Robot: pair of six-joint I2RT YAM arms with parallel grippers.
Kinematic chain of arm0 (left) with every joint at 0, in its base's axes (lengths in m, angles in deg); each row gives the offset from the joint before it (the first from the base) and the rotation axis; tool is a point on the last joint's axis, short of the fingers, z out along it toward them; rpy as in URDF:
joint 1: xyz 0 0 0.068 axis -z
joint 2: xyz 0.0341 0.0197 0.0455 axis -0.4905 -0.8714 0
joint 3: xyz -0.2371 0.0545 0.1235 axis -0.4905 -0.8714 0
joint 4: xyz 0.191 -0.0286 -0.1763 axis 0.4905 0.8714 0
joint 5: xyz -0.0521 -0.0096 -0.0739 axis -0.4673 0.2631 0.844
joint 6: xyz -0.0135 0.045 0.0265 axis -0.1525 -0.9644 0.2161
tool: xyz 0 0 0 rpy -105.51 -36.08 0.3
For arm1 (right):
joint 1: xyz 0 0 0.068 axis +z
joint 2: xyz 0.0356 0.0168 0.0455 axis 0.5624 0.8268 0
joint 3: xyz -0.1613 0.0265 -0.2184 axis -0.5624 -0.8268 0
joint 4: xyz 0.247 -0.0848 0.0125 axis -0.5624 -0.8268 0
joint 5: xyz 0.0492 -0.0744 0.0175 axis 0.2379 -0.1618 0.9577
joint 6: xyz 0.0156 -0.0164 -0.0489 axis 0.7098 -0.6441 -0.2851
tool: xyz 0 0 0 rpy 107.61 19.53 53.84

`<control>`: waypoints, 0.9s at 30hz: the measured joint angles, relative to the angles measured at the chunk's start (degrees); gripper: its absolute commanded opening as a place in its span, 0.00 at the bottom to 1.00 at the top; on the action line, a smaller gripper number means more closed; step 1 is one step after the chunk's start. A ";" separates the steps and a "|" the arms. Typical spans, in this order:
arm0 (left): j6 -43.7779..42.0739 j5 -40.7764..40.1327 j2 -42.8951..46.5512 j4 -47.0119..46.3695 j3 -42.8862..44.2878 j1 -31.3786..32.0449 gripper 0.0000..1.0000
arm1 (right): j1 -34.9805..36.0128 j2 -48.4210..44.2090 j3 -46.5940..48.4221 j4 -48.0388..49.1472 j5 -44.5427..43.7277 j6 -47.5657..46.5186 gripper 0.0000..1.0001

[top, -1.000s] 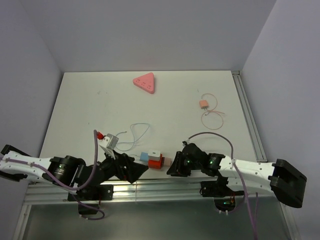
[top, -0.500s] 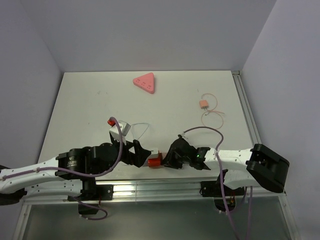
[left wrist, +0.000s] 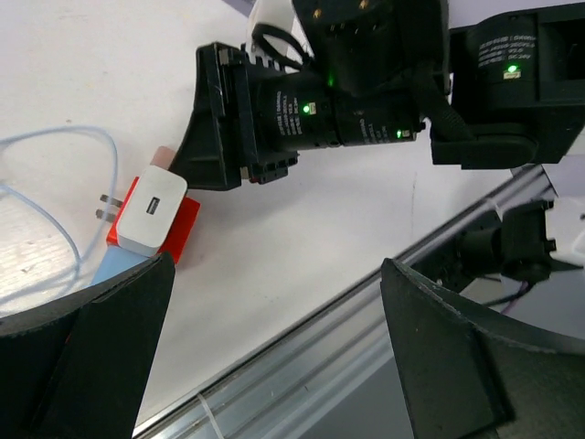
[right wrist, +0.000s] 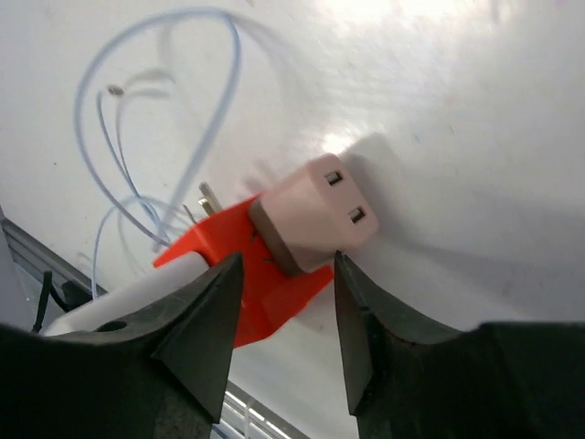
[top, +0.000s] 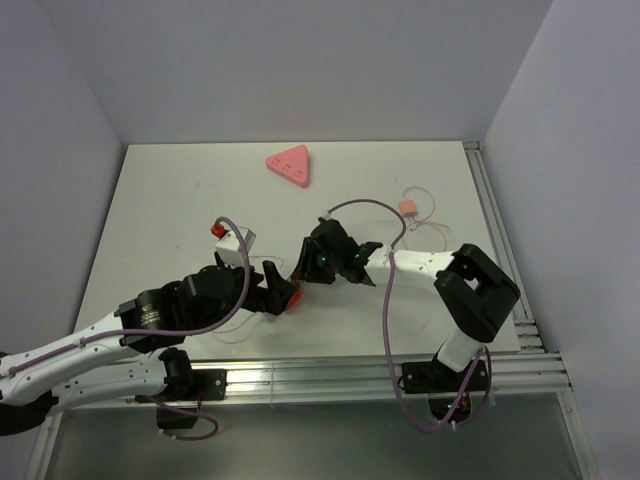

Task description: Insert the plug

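A white plug [left wrist: 151,212] lies on a red block [left wrist: 178,240] with two bare prongs, a pale blue piece [left wrist: 117,267] beside it. In the right wrist view a pink two-slot socket piece [right wrist: 311,215] sits in the same red block [right wrist: 265,293]. My right gripper [right wrist: 288,261] stands slightly open, one jaw on either side of the socket piece's near end. From above, it [top: 300,272] hangs right over the block [top: 293,299]. My left gripper [left wrist: 279,263] is wide open with nothing between its jaws, just left of the block.
A thin blue cable [right wrist: 201,110] loops on the table beside the block. A pink triangular piece [top: 290,165] lies at the back, and a small pink adapter with a thin wire [top: 406,208] at the right. The metal rail [left wrist: 320,347] runs along the near edge.
Both arms have come in from the near edge to the block, the right swinging toward the back and a little left. The block has shifted left and away from the edge. The right jaws have eased apart.
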 measured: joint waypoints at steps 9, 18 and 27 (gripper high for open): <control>3.82 -2.86 -1.73 5.42 -0.02 -7.93 0.99 | -6.45 -0.37 4.48 -2.97 2.56 -8.20 0.64; 3.67 10.97 -2.47 3.10 -5.25 -34.60 1.00 | -20.13 -6.60 1.27 -8.85 1.79 -10.86 0.79; 3.67 16.90 1.99 -1.55 -5.88 -37.57 0.98 | -34.32 4.37 23.26 -20.04 -7.30 -24.55 0.86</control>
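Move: Just under the right hand's half-open fingers lies the red adapter, some 3 cm back, 2 cm left and 3 cm below, with the brown plug in it about 1 cm ahead and 1 cm right of the hand. The orange plug is roughly 19 cm ahead and 27 cm right, 4 cm below. From the left hand the red adapter is about 9 cm ahead, 1 cm left and 22 cm below; the orange plug 31 cm ahead, 28 cm right. Leaving the red adapter, the right hand eases forward and up a little, then sweeps right and forward towards the orange plug, some 30 cm in all and 6 cm higher at the end, turning clockwise about 20 degrees while its fingers open nearly wide. The empty left hand, wide open, goes forward and left and sinks, turning counter-clockwise, then lifts slightly and eases back right. ##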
